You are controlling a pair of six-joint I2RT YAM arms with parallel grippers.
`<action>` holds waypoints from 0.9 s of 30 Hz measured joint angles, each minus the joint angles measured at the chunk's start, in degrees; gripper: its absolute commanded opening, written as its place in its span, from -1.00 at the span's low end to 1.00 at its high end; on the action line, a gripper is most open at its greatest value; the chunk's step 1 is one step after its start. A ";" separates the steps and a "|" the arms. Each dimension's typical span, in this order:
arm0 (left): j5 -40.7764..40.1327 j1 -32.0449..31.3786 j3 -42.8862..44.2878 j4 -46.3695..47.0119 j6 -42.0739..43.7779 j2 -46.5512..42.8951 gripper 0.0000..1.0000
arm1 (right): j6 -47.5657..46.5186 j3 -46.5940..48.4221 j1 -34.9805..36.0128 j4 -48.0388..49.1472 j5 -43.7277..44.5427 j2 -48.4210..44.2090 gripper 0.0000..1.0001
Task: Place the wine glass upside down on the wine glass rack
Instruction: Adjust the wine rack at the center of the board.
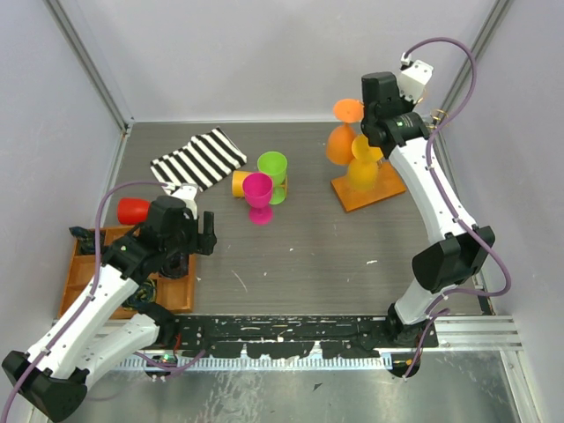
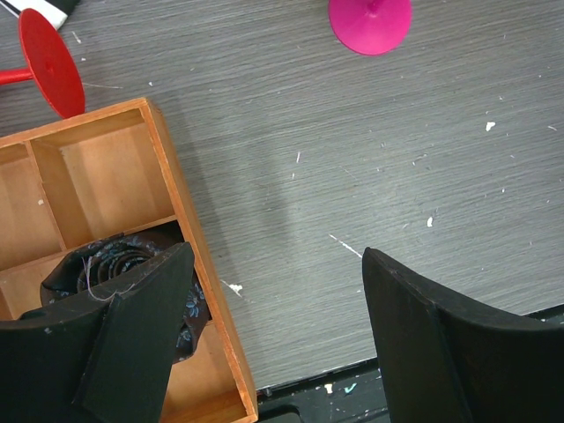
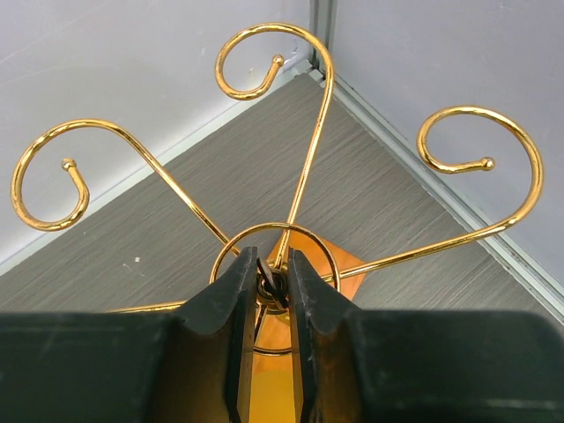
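The wine glass rack (image 1: 381, 187) stands at the back right on its orange-brown base. An orange glass (image 1: 340, 143) and a yellow-orange one (image 1: 361, 171) hang on it upside down. My right gripper (image 1: 385, 126) is above it, shut on the central hub where the gold curled arms (image 3: 306, 123) meet, as the right wrist view (image 3: 274, 264) shows. A pink wine glass (image 1: 258, 195) stands mid-table with its foot (image 2: 370, 23) showing, beside a green one (image 1: 273, 171). A red one (image 1: 133, 210) lies at the left. My left gripper (image 1: 205, 234) hangs open and empty (image 2: 278, 264) over the tray's right edge.
A compartmented wooden tray (image 1: 82, 271) lies at the near left with a dark rolled cloth (image 2: 104, 270) in one cell. A striped black-and-white cloth (image 1: 199, 158) lies at the back. A small yellow-orange glass (image 1: 238, 183) lies beside the green one. Grey walls close in the sides.
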 measured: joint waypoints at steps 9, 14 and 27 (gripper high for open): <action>0.00 0.00 -0.02 -0.02 0.00 0.11 0.69 | -2.43 -0.55 -0.59 4.04 -3.74 -0.02 -0.18; -0.02 0.00 -0.02 0.00 0.00 0.11 0.70 | -4.52 -0.74 -0.59 6.64 -5.53 -0.98 -0.05; -0.02 0.00 -0.02 0.00 0.00 0.13 0.70 | -20.98 -2.78 -0.87 13.20 -12.90 -10.84 0.45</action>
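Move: The right hand is still closed on the top of the wine rack's post, at its fingertips. The hanging orange glass is about 10 cm to the left of it and 3 cm ahead, the hanging yellow glass some 6 cm left and 7 cm back; both reach down to around 10 cm below at mid-height. The rack's board is nearly straight underneath, roughly 33 cm down. From the left hand, the post top is about 24 cm ahead, 45 cm right and 17 cm higher. The right hand lets go of the wine rack's post top: the fingers open from nearly shut to well apart while the hand first eases only a centimetre or so forward and to the left. Then it rises about 9 cm up off the rack, drawing some 3 cm back towards its base, fingers tipping up around 10 degrees and the wrist turning about 15 degrees counter-clockwise, still opening as it clears the ring and curled arms. ##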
